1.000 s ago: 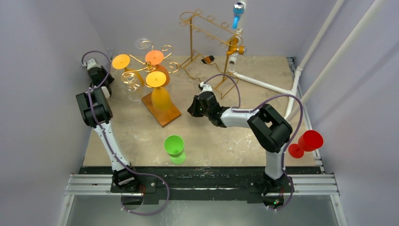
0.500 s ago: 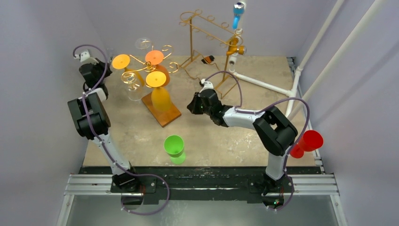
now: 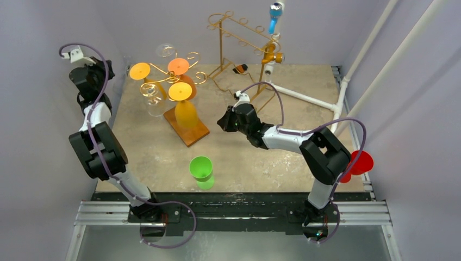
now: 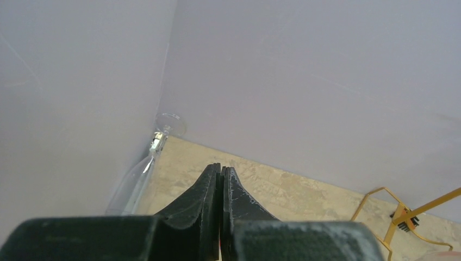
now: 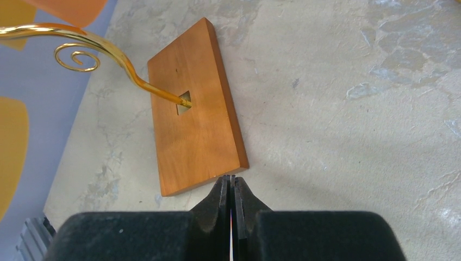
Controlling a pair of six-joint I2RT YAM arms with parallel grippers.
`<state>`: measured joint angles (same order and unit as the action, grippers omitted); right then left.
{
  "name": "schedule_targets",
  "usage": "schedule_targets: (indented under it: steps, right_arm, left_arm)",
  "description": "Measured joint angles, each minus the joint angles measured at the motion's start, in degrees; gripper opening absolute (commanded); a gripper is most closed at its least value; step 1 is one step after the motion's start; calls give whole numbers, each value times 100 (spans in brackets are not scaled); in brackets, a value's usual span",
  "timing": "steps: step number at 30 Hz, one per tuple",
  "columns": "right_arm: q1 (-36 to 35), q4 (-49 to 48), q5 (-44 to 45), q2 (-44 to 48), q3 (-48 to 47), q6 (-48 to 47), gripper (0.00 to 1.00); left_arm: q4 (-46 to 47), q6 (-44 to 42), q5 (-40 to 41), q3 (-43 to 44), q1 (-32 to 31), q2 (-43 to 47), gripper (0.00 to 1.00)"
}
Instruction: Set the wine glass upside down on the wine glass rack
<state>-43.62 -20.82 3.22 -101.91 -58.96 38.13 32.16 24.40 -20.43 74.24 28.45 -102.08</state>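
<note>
The gold spiral wine glass rack (image 3: 163,80) stands on a wooden base (image 3: 187,129) (image 5: 193,130). Orange glasses (image 3: 185,106) and a clear wine glass (image 3: 154,101) hang from it upside down. A green wine glass (image 3: 201,169) stands upright on the table, apart from both arms. My left gripper (image 3: 106,68) (image 4: 222,167) is raised at the far left, shut and empty. In the left wrist view a clear glass (image 4: 142,175) shows foot-up by the wall corner. My right gripper (image 3: 222,123) (image 5: 232,176) is shut and empty, just off the base's near corner.
A second gold rack (image 3: 239,38) stands at the back with a blue and orange fixture (image 3: 273,32) beside it. White pipes (image 3: 304,97) cross the back right. A red glass (image 3: 353,165) stands at the table's right edge. Walls close in on the left and back.
My left arm has risen and swung left, away from the rack, and its jaws have closed. The right arm has shifted only slightly.
</note>
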Motion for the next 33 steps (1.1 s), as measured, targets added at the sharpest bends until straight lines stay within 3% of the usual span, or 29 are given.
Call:
schedule_targets:
  steps: [4, 6, 14, 18, 25, 29, 33]
  right_arm:
    - [0, -20, -46, 11, 42, 2, 5]
    - [0, -37, -90, 11, 42, 0, 9]
    - [0, 26, -155, 11, 39, 2, 25]
    - [0, 107, -197, 4, -13, 2, 35]
    - [0, 240, -310, -4, -315, 15, 45]
    - [2, 463, -343, -11, -555, 15, 47]
    - [7, 562, -343, -11, -664, 15, 48]
  left_arm:
    - [-188, -155, -13, 0, -87, -39, 36]
    - [-264, -181, 39, 20, -164, -256, 44]
    - [-1025, 4, 551, 680, -391, -2159, 48]
    - [-1209, 120, 793, 636, -417, -2465, 49]
    - [127, 437, 1086, 251, -485, -2465, 52]
    - [988, 671, 1276, -262, -525, -2465, 59]
    - [1458, 785, 1606, -492, -533, -2470, 61]
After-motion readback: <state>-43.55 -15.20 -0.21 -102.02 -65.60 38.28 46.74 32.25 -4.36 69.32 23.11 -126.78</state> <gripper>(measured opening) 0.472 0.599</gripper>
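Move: The clear wine glass lies on the rail in the far-left corner, about 13 cm ahead of the left gripper, 5 cm to its left and 24 cm below. The yellow glass hanging on the rack is some 5 cm back, 16 cm right and 10 cm lower; the rack itself stands roughly 12 cm back and 30 cm right. From the right gripper the clear glass is about 29 cm ahead, 46 cm left and 8 cm lower, the rack 12 cm left and level with it fore and aft. Bring the left gripper down over 20 cm beside the left wall towards the fallen clear glass, easing some 4 cm forward and opening the shut fingers; tip them down on the way, then level partly and turn a little left, stopping short of the glass's mouth. Meanwhile open the right gripper about halfway beside the rack and lift it 3 cm with a slight shift left. ##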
